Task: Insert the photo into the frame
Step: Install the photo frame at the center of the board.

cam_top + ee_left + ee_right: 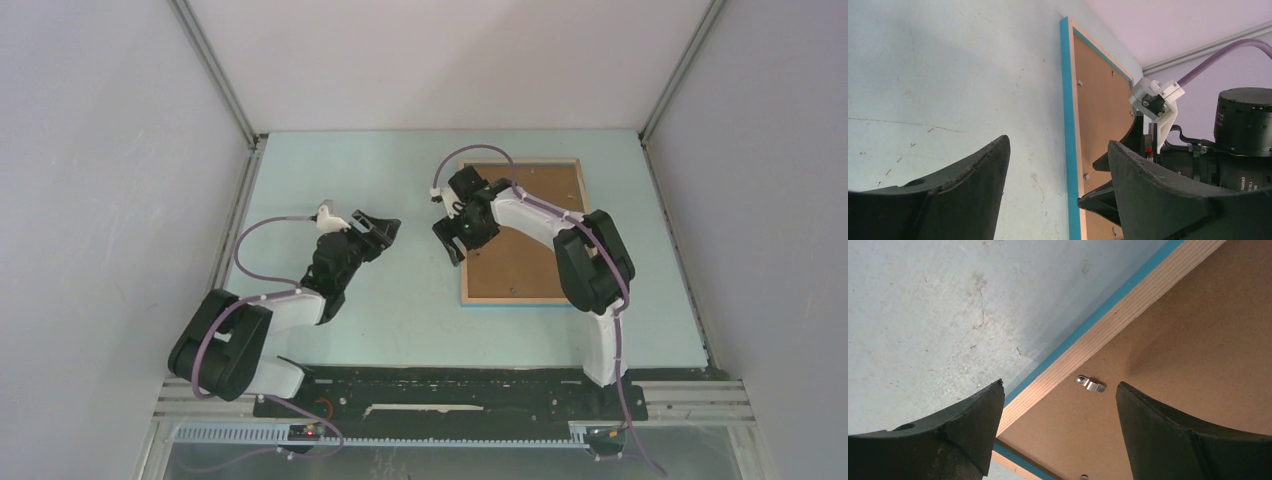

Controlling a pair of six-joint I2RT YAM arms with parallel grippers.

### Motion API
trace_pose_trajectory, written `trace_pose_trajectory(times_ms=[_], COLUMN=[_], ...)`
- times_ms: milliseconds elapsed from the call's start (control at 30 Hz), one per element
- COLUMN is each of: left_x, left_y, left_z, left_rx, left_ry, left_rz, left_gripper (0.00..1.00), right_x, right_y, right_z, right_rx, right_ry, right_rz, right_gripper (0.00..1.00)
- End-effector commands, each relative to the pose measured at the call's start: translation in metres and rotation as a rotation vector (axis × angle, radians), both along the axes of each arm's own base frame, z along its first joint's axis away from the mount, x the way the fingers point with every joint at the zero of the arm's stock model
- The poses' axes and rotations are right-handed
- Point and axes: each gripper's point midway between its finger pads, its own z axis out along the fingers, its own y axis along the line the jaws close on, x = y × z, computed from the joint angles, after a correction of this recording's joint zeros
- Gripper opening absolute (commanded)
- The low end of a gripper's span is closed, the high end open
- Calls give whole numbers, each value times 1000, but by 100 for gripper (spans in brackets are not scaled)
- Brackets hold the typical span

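The frame (512,299) lies face down on the right half of the table, with its light wood back up and a blue edge (1066,100) showing. A brown backing board (520,265) fills it, and a small metal clip (1090,384) sits near the rim (1108,330). The photo is out of view. My right gripper (449,241) hangs open over the frame's left edge, one finger above the table and the other above the board (1198,340), with nothing between them (1060,390). My left gripper (388,232) hangs open above the table left of the frame, empty (1058,150).
The pale blue table (350,170) is closed in by white walls on three sides, with metal rails (215,90) at the corners. The right arm's wrist and purple cable (1228,55) stand close to the right of my left gripper.
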Motion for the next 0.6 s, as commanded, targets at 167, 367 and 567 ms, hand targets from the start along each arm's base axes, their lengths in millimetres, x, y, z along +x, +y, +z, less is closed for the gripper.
trace_pose_trajectory(times_ms=[167, 367, 567], left_x=[4, 5, 4], left_y=[-1, -2, 1], left_z=[10, 9, 11], left_rx=[-42, -55, -73], left_ry=[-39, -38, -49], left_rz=[0, -11, -3], left_gripper=[77, 77, 77], right_x=[2, -14, -31], right_y=[3, 3, 2], right_z=[-8, -19, -17], right_rx=[-29, -12, 0], right_ry=[4, 70, 101], right_rz=[19, -17, -81], right_gripper=[86, 76, 63])
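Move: Below the right hand, the small metal clip by the frame's left bar lies about 2 cm to the right, 1 cm ahead and 3 cm down. The left bar itself runs almost directly beneath, some 2 cm below. The frame's near-left corner is about 8 cm back, and another clip sits roughly 8 cm right and 6 cm back. From the left hand the first clip is some 14 cm right, 2 cm back and 12 cm down. The right hand, fingers pointing steeply down, sinks about 1.5 cm towards the clip and the frame's left bar, easing to a stop with almost no sideways travel or wrist turn. Over the second half its wide-open fingers close by roughly a quarter of their full opening, the inner finger coming in over the brown backboard until its tip touches the clip's inner end, while the outer finger draws in to the bar's outer edge. ##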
